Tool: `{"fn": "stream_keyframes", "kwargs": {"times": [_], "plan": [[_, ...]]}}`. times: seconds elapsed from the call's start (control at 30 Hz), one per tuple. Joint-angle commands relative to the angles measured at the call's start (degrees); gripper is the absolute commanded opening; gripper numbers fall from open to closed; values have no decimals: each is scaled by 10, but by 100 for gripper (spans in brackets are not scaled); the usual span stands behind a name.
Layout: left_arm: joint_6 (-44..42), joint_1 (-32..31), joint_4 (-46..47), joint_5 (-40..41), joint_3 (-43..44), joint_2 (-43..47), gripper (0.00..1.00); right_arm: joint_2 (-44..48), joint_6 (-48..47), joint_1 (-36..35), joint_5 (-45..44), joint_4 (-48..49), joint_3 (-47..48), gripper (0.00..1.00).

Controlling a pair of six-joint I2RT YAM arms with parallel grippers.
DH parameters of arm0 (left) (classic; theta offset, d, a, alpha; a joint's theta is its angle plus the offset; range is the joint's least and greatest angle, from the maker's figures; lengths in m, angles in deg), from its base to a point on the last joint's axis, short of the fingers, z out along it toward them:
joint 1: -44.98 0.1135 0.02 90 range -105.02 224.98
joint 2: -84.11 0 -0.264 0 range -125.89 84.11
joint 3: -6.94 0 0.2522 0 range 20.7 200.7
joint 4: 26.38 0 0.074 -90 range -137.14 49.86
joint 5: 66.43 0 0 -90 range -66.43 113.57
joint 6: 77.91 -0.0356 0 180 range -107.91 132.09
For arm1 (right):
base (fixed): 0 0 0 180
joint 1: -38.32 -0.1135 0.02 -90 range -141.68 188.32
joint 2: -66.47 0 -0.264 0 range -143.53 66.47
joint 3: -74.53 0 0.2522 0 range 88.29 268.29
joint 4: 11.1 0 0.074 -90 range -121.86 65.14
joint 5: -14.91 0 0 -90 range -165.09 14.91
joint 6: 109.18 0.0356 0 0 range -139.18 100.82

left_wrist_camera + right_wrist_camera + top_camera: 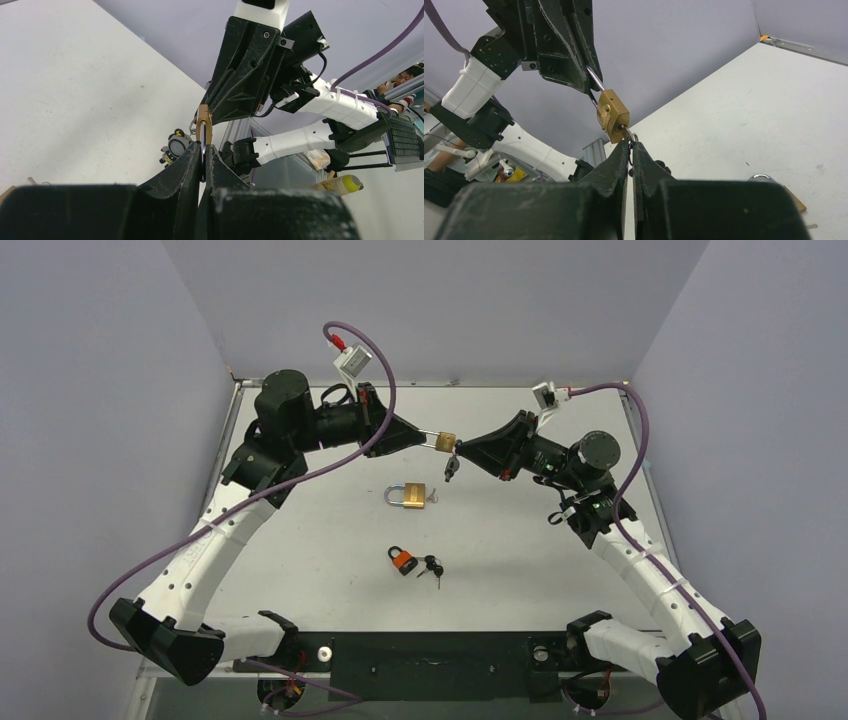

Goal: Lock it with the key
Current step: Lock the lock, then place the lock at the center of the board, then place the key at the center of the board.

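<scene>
A small brass padlock [445,441] [611,112] hangs in the air above the back of the table, held between both arms. My left gripper [424,437] [204,148] is shut on its silver shackle [594,81], and the lock body [203,120] sticks out just past the fingertips. My right gripper [461,449] [630,144] is shut on the key [627,134], which sits in the bottom face of the lock. A small grey and black key-ring charm dangles below the lock.
On the white table [560,570] lie a larger brass padlock [410,497], whose shackle [760,177] shows in the right wrist view, and an orange padlock [402,560] with black-headed keys [432,568] beside it. Grey walls close the back and sides.
</scene>
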Motion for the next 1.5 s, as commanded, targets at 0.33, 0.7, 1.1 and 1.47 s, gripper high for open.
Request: {"fn": "stream_keyframes", "kwargs": {"times": [0.33, 0.7, 1.1, 1.47], "plan": [[-35, 50, 22, 37, 17, -1, 0, 19, -72, 69, -60, -68, -23, 0], [114, 99, 165, 128, -44, -226, 0, -239, -85, 8, -277, -233, 167, 0], [174, 125, 218, 107, -3, -443, 0, -476, -41, -31, -385, -318, 311, 0], [195, 139, 217, 122, 26, -550, 2, -579, -14, -44, -420, -342, 359, 0]]}}
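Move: Between the hands hangs the small brass padlock, its middle about 3 cm right of the left fingers and some 2 cm left and 1 cm ahead of the right ones, which hold its key. The bare table patch they head for is about 24 cm ahead, 1 cm left and 41 cm below the left hand; 23 cm ahead, 6 cm left and 37 cm below the right. The large brass padlock lies 8 cm nearer the bases than that patch, the orange lock a further 13 cm back. Pulling apart first, the right hand draws the pinched key some 3 cm rightward out of the small padlock while the left eases forward and left with the shackle. Both then swing down and forward beyond the large brass padlock towards bare table, about 37 cm down for the left and 30 for the right, wrists tipping steeply downward, fingers staying shut. ##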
